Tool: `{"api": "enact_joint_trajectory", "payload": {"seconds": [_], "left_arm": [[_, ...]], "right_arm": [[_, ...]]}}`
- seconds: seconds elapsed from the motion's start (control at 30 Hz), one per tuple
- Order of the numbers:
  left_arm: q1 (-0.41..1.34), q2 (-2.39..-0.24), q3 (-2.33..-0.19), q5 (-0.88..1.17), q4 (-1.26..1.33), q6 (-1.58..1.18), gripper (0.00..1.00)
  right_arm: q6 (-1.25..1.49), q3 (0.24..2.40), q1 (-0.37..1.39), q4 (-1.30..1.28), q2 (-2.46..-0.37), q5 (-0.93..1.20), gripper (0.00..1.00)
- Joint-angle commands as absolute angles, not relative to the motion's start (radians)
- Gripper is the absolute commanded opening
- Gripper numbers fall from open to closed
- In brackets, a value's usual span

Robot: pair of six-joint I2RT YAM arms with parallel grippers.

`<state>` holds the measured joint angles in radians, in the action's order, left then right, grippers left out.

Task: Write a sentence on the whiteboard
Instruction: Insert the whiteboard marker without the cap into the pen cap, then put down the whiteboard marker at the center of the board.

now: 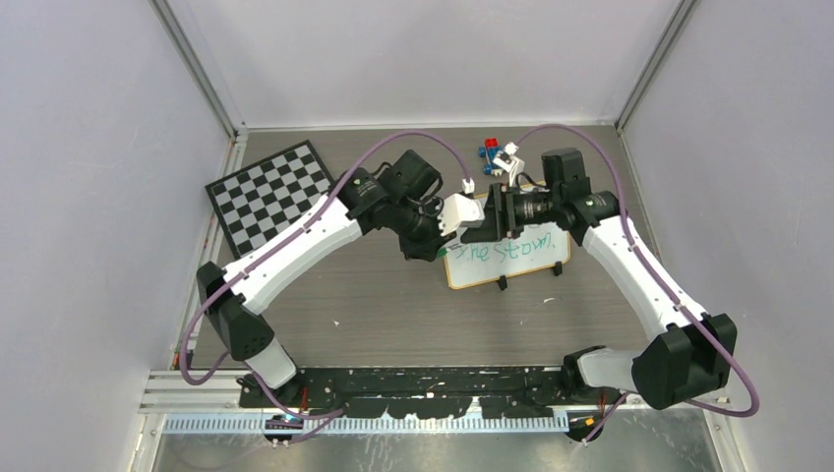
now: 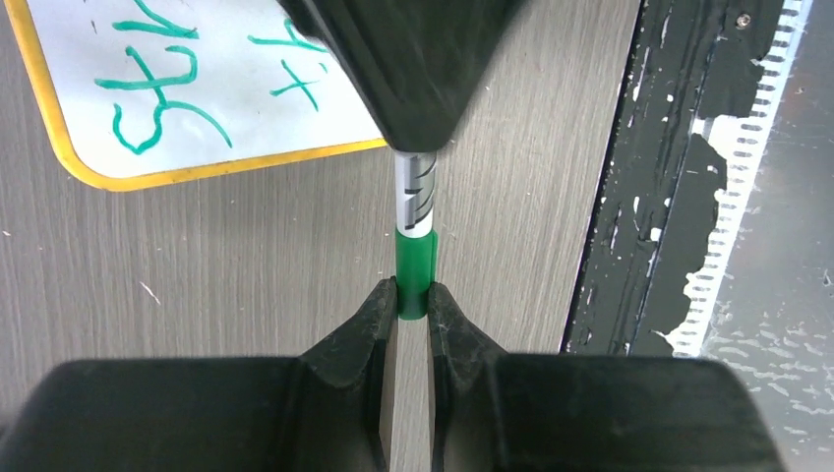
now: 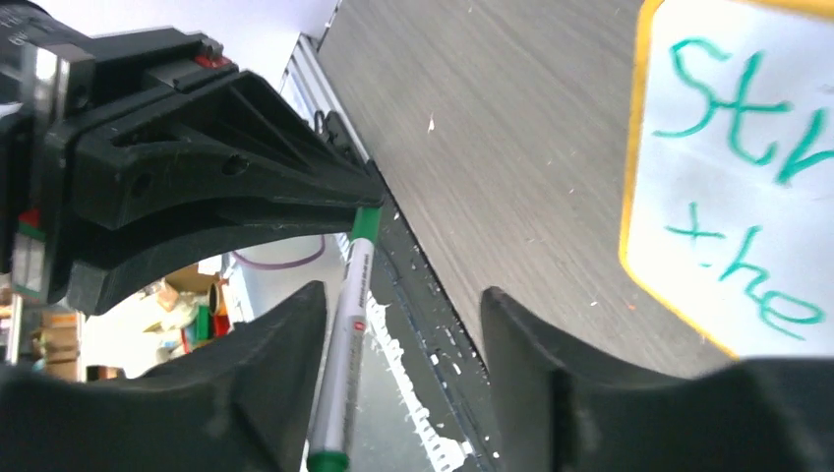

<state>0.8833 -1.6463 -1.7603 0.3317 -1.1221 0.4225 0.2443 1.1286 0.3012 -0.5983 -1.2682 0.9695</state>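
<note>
The whiteboard (image 1: 511, 258) lies flat right of centre, with a tan frame and two black clips on its near edge. Green handwriting, the sentence (image 1: 509, 250), covers it in two lines; its start shows in the left wrist view (image 2: 157, 88) and in the right wrist view (image 3: 747, 128). My left gripper (image 1: 443, 239) is shut on the green end of a white-barrelled marker (image 2: 414, 261), just off the board's left corner (image 2: 98, 177). My right gripper (image 3: 398, 305) is open. The marker barrel (image 3: 346, 334) passes between its fingers, close to one finger (image 3: 266, 364). The right gripper's body hides the marker's other end in the left wrist view.
A black-and-white checkerboard (image 1: 270, 192) lies at the back left. Small coloured blocks (image 1: 497, 152) sit at the back behind the right arm. The black base rail (image 1: 423, 379) runs along the near edge. Grey walls close in both sides.
</note>
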Motion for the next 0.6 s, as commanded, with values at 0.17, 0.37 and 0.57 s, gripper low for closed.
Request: {"api": "enact_joint_trajectory", "payload": {"seconds": [0.17, 0.37, 0.57], "left_arm": [[0.832, -1.545, -1.622, 0.396, -1.042, 0.431, 0.00], [0.675, -1.505, -1.548, 0.477, -0.974, 0.359, 0.00], [0.453, -1.466, -1.434, 0.470, -0.902, 0.341, 0.00]], "right_arm": [[0.235, 1.332, 0.173, -0.593, -1.241, 1.003, 0.78], [0.228, 1.360, 0.089, -0.602, -1.218, 1.009, 0.80], [0.169, 1.319, -0.010, -0.641, -1.197, 1.016, 0.82]]}}
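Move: The capped marker reaches across between the hands: its middle is about 5 cm to the right of the left hand, 1 cm ahead and 2 cm above. From the right hand it lies some 4 cm left, 2 cm back and 1 cm lower. The whiteboard's middle is roughly 15 cm right of the left hand, 10 cm ahead and 20 cm below; the chessboard is about 38 cm to that hand's left and 20 cm ahead, also on the table. The right hand, its fingers already parted, spreads them wider and pulls away from the marker's free end, rising about 8 cm while going forward and right, and turning some 15 degrees clockwise. The left hand keeps its pinch on the green cap, sinks a few centimetres, then sweeps left and forward about 9 cm off to the whiteboard's left, turning counter-clockwise and carrying the marker along. ##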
